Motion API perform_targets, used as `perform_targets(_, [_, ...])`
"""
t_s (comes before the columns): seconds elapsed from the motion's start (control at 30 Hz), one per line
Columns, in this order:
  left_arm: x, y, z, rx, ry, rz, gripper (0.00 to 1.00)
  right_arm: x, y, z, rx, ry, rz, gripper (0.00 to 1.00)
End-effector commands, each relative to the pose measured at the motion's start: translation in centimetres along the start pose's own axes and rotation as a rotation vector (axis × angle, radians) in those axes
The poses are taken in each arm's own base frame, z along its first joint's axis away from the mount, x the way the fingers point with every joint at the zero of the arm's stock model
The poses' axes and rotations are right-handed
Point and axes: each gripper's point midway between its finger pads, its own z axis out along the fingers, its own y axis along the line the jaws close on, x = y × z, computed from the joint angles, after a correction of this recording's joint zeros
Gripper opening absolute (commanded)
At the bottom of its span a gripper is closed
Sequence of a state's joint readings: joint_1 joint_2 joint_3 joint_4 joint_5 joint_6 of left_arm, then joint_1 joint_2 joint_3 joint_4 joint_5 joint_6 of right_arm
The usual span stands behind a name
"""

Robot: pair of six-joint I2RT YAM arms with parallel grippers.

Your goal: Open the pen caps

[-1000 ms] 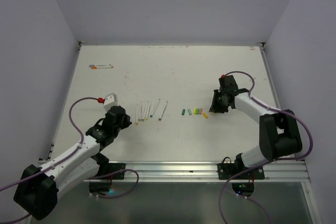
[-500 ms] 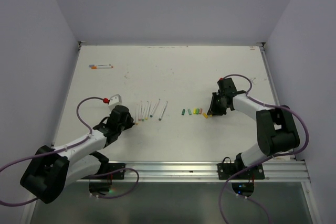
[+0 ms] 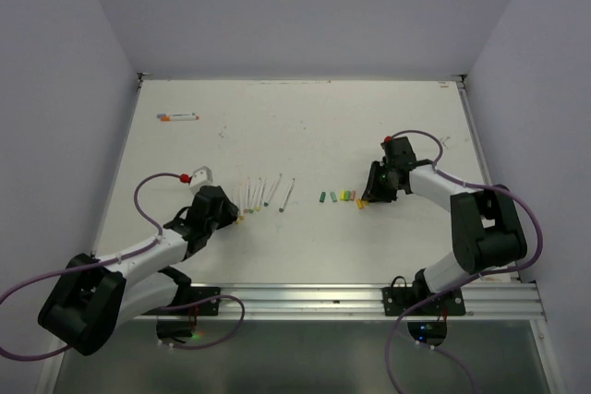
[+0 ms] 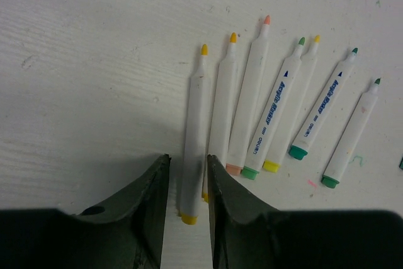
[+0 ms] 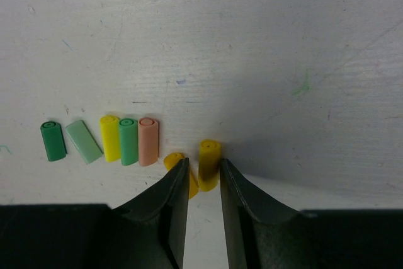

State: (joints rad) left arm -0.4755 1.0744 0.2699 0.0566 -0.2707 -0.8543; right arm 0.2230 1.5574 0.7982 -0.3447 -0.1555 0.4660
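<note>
Several uncapped white pens [image 4: 252, 99] lie side by side on the table, a small row [image 3: 263, 193] in the top view. My left gripper [image 4: 187, 159] is open astride the leftmost, yellow-tipped pen [image 4: 193, 118], which lies flat with a gap on its left side. Several pen caps [image 5: 128, 141] lie in a row, green, yellow and pink, left of my right gripper [image 5: 204, 162]. That gripper is open around a yellow cap [image 5: 210, 155] resting on the table, apart from both fingers. An orange-yellow cap [image 5: 174, 159] is partly hidden behind its left finger.
Two capped pens, one orange and one blue, lie side by side at the far left of the white table [image 3: 305, 126]. Grey walls enclose the table on three sides. A metal rail [image 3: 369, 294] runs along the near edge by the arm bases.
Both grippers have opened a little: the left astride the yellow-tipped pen, the right letting go of the yellow cap. Before that the left arm moved in toward the pen row.
</note>
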Motion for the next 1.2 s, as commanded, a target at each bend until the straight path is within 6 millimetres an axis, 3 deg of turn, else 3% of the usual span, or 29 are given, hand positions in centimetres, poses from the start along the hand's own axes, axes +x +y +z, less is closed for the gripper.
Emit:
perform_targets(0.0, [0.2,0.7,0.1,-0.011,-0.007,-0.022,0.33,0.1,-0.4,-0.1,0.010,-0.005,-0.018,0.31])
perform_targets(0.13, [0.2,0.7,0.0,-0.006,-0.005,-0.031,0.35,0.1,-0.2,-0.4,0.001,-0.005,-0.020,0.33])
perform_targets(0.27, [-1.1,0.5,-0.7,-0.016,-0.034,-0.018,0.37,-0.2,0.0,-1.0,-0.003,-0.020,-0.024,0.38])
perform_targets(0.3, [-1.9,0.2,-1.0,-0.026,-0.048,-0.011,0.38,-0.4,0.0,-1.3,0.001,-0.033,-0.028,0.41])
perform_targets(0.33, [-2.9,0.0,-1.5,-0.029,-0.076,-0.010,0.43,-0.6,0.0,-1.5,0.001,-0.040,-0.032,0.49])
perform_targets(0.37, [-3.5,0.8,-1.8,-0.080,-0.096,0.007,0.46,-0.6,0.0,-1.7,0.004,-0.045,-0.034,0.54])
perform_targets(0.4, [-5.1,0.0,-2.4,-0.073,-0.133,0.002,0.57,-1.0,0.0,-2.2,0.009,-0.067,-0.036,0.57])
perform_targets(0.47, [-7.0,0.0,-3.4,-0.098,-0.183,0.010,0.66,-1.2,0.0,-2.7,0.011,-0.079,-0.043,0.67])
perform_targets(0.5, [-8.7,-1.2,-4.0,-0.079,-0.217,0.003,0.68,-1.6,0.2,-3.1,0.012,-0.091,-0.045,0.70])
perform_targets(0.7, [-14.2,-3.1,-5.1,-0.114,-0.291,0.004,0.83,-3.8,1.5,-6.4,-0.009,-0.172,-0.062,0.90])
perform_targets(0.8, [-16.2,-4.9,-4.2,-0.054,-0.281,0.013,0.84,-4.6,2.0,-7.8,-0.011,-0.206,-0.049,0.95])
perform_targets(0.87, [-17.3,-4.3,-2.6,-0.078,-0.254,0.001,0.83,-4.7,2.5,-8.4,-0.036,-0.211,-0.051,0.95])
perform_targets(0.9, [-19.3,-4.2,-2.5,-0.088,-0.276,-0.024,0.83,-4.7,2.8,-8.6,-0.047,-0.211,-0.057,0.96])
perform_targets(0.97, [-20.1,-3.6,-0.8,-0.131,-0.251,-0.023,0.83,-4.6,3.0,-9.0,-0.060,-0.217,-0.057,0.96])
perform_targets(1.07, [-23.2,-2.4,0.4,-0.224,-0.289,-0.045,0.85,-4.4,3.1,-9.2,-0.073,-0.224,-0.053,0.96])
perform_targets(1.1, [-25.1,-2.6,0.3,-0.245,-0.326,-0.062,0.91,-4.3,3.2,-9.3,-0.083,-0.226,-0.054,0.96])
perform_targets(1.13, [-25.1,-1.1,1.2,-0.339,-0.322,-0.082,0.96,-4.3,3.3,-9.2,-0.089,-0.226,-0.056,0.96])
perform_targets(1.17, [-25.7,-0.8,1.5,-0.374,-0.331,-0.083,0.98,-4.3,3.3,-9.3,-0.092,-0.230,-0.062,0.96])
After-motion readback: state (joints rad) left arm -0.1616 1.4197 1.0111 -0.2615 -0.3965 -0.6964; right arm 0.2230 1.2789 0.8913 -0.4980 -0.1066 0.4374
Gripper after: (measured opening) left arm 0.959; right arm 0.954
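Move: The orange capped pen lies some 25 cm ahead of the left hand and 17 cm to its left, with the blue capped pen about 1 cm beyond it; the amber uncapped pen, already down, has its middle roughly 2 cm ahead between the barely open fingers. From the right hand the orange pen is about 23 cm ahead and 45 cm left. The amber cap lies right between its fingers, the older amber cap 1 cm back and 2 cm left, the pink cap 3 cm left and 1 cm ahead. All lie about 1 cm lower than the hands. The left hand spreads its fingers wide off the amber pen, climbs steeply about 14 cm, then carries on almost level forward and left towards the orange and blue capped pens, some 15 cm forward in all, turning counter-clockwise on the way. The right hand opens wide too and lifts nearly straight up off the amber cap by about 10 cm, its fingertips tilting forward and up a little. ##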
